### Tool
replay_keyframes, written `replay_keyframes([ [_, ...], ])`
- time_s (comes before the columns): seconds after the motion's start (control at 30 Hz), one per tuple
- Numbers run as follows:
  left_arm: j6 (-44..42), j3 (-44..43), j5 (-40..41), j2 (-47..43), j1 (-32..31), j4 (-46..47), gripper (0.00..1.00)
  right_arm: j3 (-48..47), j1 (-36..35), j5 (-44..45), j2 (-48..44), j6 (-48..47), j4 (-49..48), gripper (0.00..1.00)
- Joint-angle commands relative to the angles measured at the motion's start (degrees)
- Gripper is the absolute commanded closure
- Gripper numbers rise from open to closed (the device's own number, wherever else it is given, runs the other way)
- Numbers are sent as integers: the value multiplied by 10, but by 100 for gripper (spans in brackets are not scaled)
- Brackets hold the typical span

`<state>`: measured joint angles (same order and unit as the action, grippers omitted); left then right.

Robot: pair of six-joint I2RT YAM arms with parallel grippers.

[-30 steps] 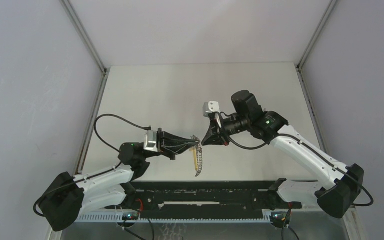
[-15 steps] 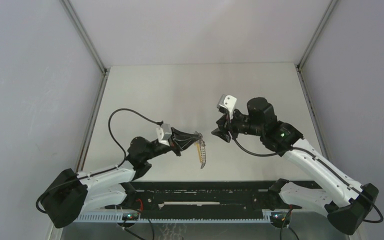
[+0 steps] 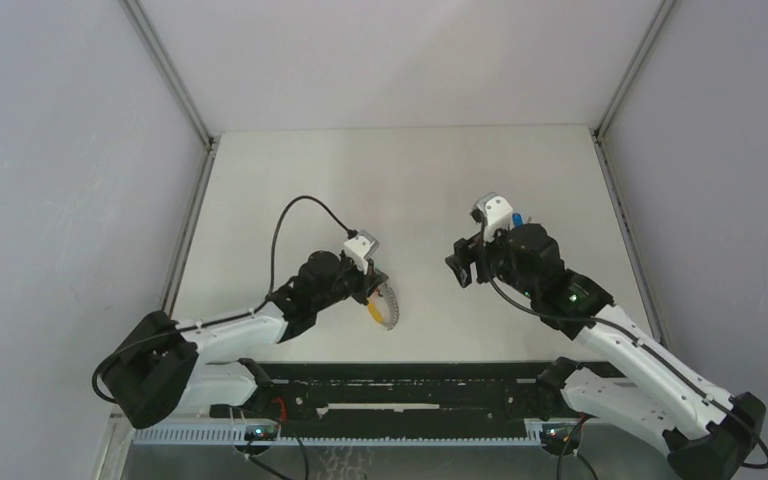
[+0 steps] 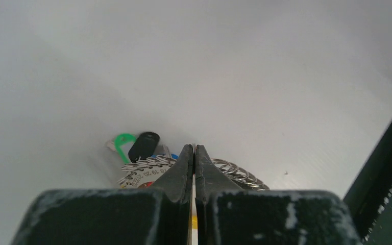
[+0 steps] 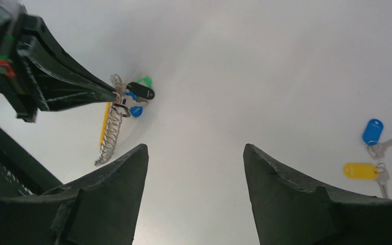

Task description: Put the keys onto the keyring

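Observation:
My left gripper (image 4: 194, 148) is shut on the keyring (image 4: 235, 174), a coiled grey wire loop with a yellow strip. The ring hangs from its tips low over the table (image 3: 388, 305). A green tag (image 4: 124, 139), a black tag (image 4: 144, 145) and a blue piece (image 5: 136, 111) cluster at the ring beside the tips. My right gripper (image 5: 194, 150) is open and holds nothing, well to the right of the keyring (image 5: 111, 130). Two loose keys lie on the table at the right of the right wrist view, one blue-headed (image 5: 372, 131), one yellow-headed (image 5: 360, 170).
A black rail (image 3: 410, 385) runs along the near table edge, just in front of the keyring. Grey walls (image 3: 70, 200) close in the white table (image 3: 380, 180) on both sides and at the back.
My right gripper has opened and drawn back to the right, away from the keyring. My left arm has carried the keyring lower, still shut on it.

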<state>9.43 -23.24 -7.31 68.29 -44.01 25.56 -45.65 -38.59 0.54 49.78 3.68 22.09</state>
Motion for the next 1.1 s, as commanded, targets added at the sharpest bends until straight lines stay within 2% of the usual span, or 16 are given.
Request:
replay_keyframes([
  [0.0, 1, -81, 68, 42, 13, -50, 100, 12, 7, 66, -52, 50, -44, 30],
  [0.1, 17, -115, 68, 91, 32, -56, 93, 22, 12, 78, -84, 76, -41, 26],
  [0.2, 20, -149, 59, 135, 43, -51, 80, 32, 14, 93, -118, 91, -38, 25],
  [0.3, 28, -174, 48, 155, 50, -45, 67, 44, 15, 143, -155, 113, -31, 16],
  [0.33, 32, -178, 48, 153, 52, -45, 64, 46, 16, 158, -167, 121, -24, 6],
  [0.37, 37, -180, 51, 146, 54, -47, 62, 48, 17, 174, -178, 130, -18, 1],
  [0.43, 46, -173, 61, 120, 60, -55, 55, 48, 19, 193, -200, 140, -3, 0],
  [0.47, 51, -166, 71, 102, 64, -64, 21, 49, 21, 200, -213, 144, 5, 0],
  [0.5, 56, -159, 79, 78, 68, -75, 2, 49, 21, 203, -225, 145, 12, 0],
  [0.77, 91, -99, 191, -190, 84, -230, 0, 49, 23, 249, -319, 141, 84, 0],
  [0.93, 107, -100, 228, -365, 84, -349, 0, 48, 23, 259, -356, 131, 99, 0],
  [1.07, 101, -121, 239, -452, 84, -435, 0, 50, 23, 270, -374, 128, 102, 0],
])
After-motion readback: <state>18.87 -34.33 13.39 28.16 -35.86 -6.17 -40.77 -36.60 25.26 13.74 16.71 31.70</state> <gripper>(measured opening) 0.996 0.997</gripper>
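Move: My left hand still holds the keyring. The bare table spot where it will lie is about 6 cm ahead of that hand, level sideways, some 10 cm below. From my empty right hand, the yellow-tagged key lies roughly 19 cm ahead and 21 cm to the right, the blue-tagged key about 23 cm ahead and 19 cm to the right, and the keyring's spot 6 cm ahead and 16 cm to the left, all around 20 cm lower. I carry the held keyring forward about 7.5 cm, low over the table and sinking slightly, open my left fingers to let go, then lift that hand some 18 cm, sweeping left and back while turning counter-clockwise. Meanwhile my right hand opens fully and withdraws right, rising and then also drawing back, about 13 cm sideways, turning some 30 degrees clockwise. ##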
